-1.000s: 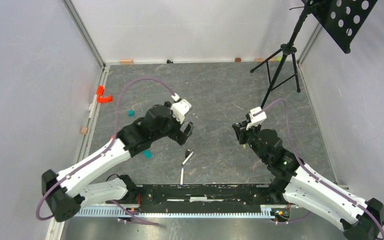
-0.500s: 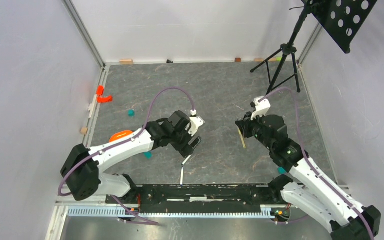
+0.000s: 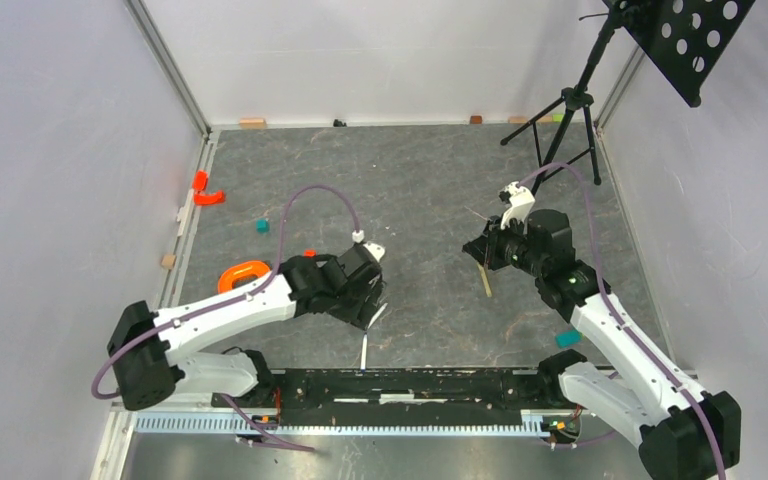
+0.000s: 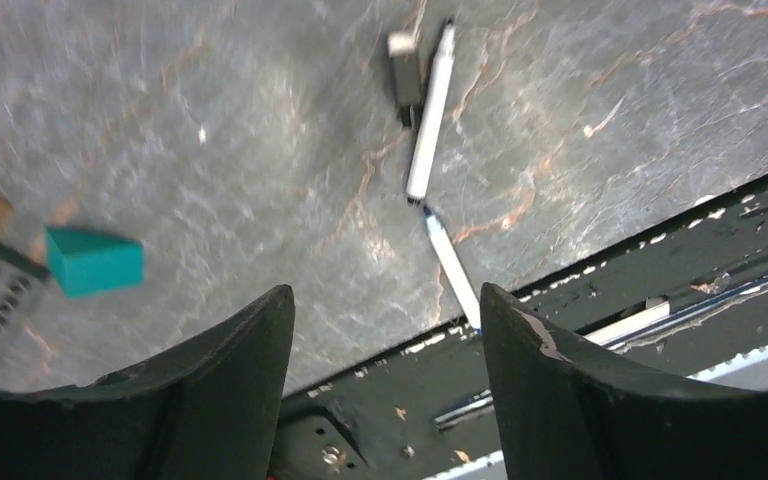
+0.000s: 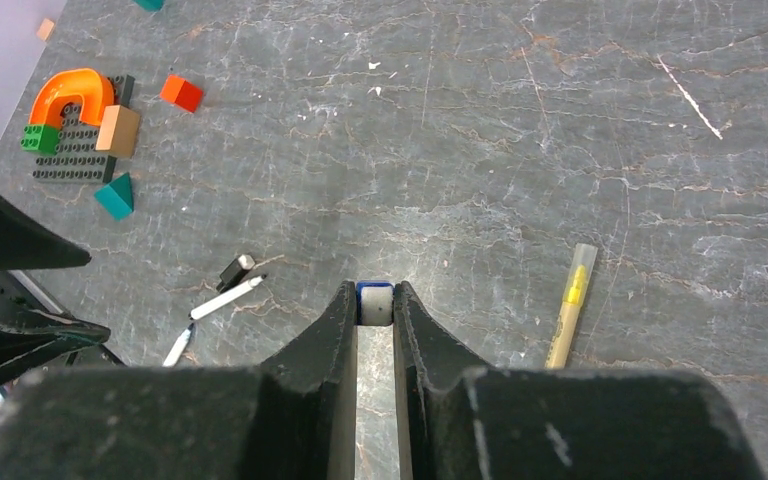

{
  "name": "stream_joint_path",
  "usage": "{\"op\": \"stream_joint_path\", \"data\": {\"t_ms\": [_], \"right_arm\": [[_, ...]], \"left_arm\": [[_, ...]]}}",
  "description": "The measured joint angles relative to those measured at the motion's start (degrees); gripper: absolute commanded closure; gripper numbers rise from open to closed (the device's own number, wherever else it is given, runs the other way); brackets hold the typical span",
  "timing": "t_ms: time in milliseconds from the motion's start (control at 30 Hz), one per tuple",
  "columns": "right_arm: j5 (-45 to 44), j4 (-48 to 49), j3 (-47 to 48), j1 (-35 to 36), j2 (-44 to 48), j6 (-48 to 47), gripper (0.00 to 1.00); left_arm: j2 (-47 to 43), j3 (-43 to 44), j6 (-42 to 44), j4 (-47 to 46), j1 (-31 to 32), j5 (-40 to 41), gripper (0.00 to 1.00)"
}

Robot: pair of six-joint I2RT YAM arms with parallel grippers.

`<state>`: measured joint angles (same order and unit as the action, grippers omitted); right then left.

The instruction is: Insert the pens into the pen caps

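Two white pens (image 4: 430,110) (image 4: 450,265) lie end to end on the grey floor, with the black pen cap (image 4: 405,65) beside the farther one. My left gripper (image 4: 385,295) hovers just short of them, jaws open, with nothing between them. In the top view it (image 3: 368,305) sits right over the upper white pen (image 3: 376,315). The right gripper (image 5: 375,290) is shut on the blue pen cap (image 5: 375,304) at its fingertips. The yellow pen (image 5: 570,305) lies on the floor to its right and shows in the top view (image 3: 484,280) just below the right gripper (image 3: 482,252).
An orange arch (image 3: 243,272) on a dark baseplate sits just behind the left forearm, with red (image 5: 180,92), tan (image 5: 118,130) and teal (image 5: 115,195) blocks. A teal block (image 3: 567,338) lies by the right arm. A black tripod stand (image 3: 560,130) is at the back right, and a black rail (image 3: 410,385) runs along the near edge.
The left arm has swung down and forward onto the white pens, its jaws narrowing, uncovering the orange arch. The right gripper has shifted slightly back with the blue cap still held.
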<state>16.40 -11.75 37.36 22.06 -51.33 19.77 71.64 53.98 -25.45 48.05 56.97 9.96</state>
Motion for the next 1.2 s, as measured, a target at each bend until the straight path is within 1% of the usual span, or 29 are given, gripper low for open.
{"op": "stream_joint_path", "data": {"t_ms": [167,267,400,533,667,800,900,1000,1033,1133,1200], "right_arm": [[-0.13,0.07,0.00,0.00,0.00,-0.02,1.00],[-0.15,0.02,0.00,0.00,0.00,-0.04,1.00],[-0.61,-0.02,-0.02,0.00,0.22,-0.07,1.00],[-1.44,-0.20,-0.39,0.00,1.49,-0.11,1.00],[-2.14,-1.05,-0.96,-0.02,2.78,-0.28,1.00],[-2.73,-2.21,-1.40,-0.07,3.72,-0.57,1.00],[-3.19,-3.23,-1.68,-0.07,4.48,-0.74,1.00],[-3.45,-3.50,-1.77,-0.07,4.90,-1.03,1.00],[-3.45,-3.52,-1.84,-0.07,4.94,-1.16,1.00],[-3.48,-3.67,-1.86,-0.07,4.94,-1.27,1.00],[-3.48,-3.67,-1.86,-0.07,4.94,-1.49,1.00]], "left_arm": [[-3.34,-6.21,-10.32,1.57,2.97,1.99,0.35],[-2.97,-9.18,-15.06,1.51,5.35,2.10,0.36],[-0.11,-9.70,-20.09,0.35,9.29,2.97,0.45],[4.76,-9.68,-23.96,-1.57,12.09,3.63,0.45],[9.73,-9.66,-26.75,-2.82,13.57,3.72,0.46],[11.80,-9.66,-28.50,-4.55,14.08,3.50,0.47],[12.04,-9.66,-29.59,-6.60,14.53,3.43,0.52],[12.46,-9.66,-30.53,-7.87,14.80,3.50,0.63],[12.55,-9.66,-30.88,-7.98,14.91,3.52,0.65],[12.79,-9.62,-31.71,-8.26,15.37,3.76,0.70],[13.00,-9.53,-31.76,-8.66,16.28,4.59,0.71]]}}
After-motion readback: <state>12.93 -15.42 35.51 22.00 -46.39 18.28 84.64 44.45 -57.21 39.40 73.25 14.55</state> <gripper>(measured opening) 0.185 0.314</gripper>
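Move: Below and behind the open left hand lies the uncapped blue-tipped pen, about 6 cm back, 2 cm to the right and 10 cm down. On the table at the same depth, the white pen lies roughly 1 cm ahead of the hand and 5 cm to its right, and the black cap some 3 cm ahead and 4 cm right. From the right hand, which already holds the blue cap, the blue-tipped pen is about 17 cm back, 20 cm left and 17 cm below. Sinking about 9 cm while drawing back some 7 cm, the left hand swings a little left, then comes back right to settle over the blue-tipped pen, turning about 15 degrees counter-clockwise. Its fingers narrow from three-quarters open to about a third, one on each side of the barrel; a pinch can't be made out. The right hand keeps the blue cap and eases barely 2 cm, mostly right. ##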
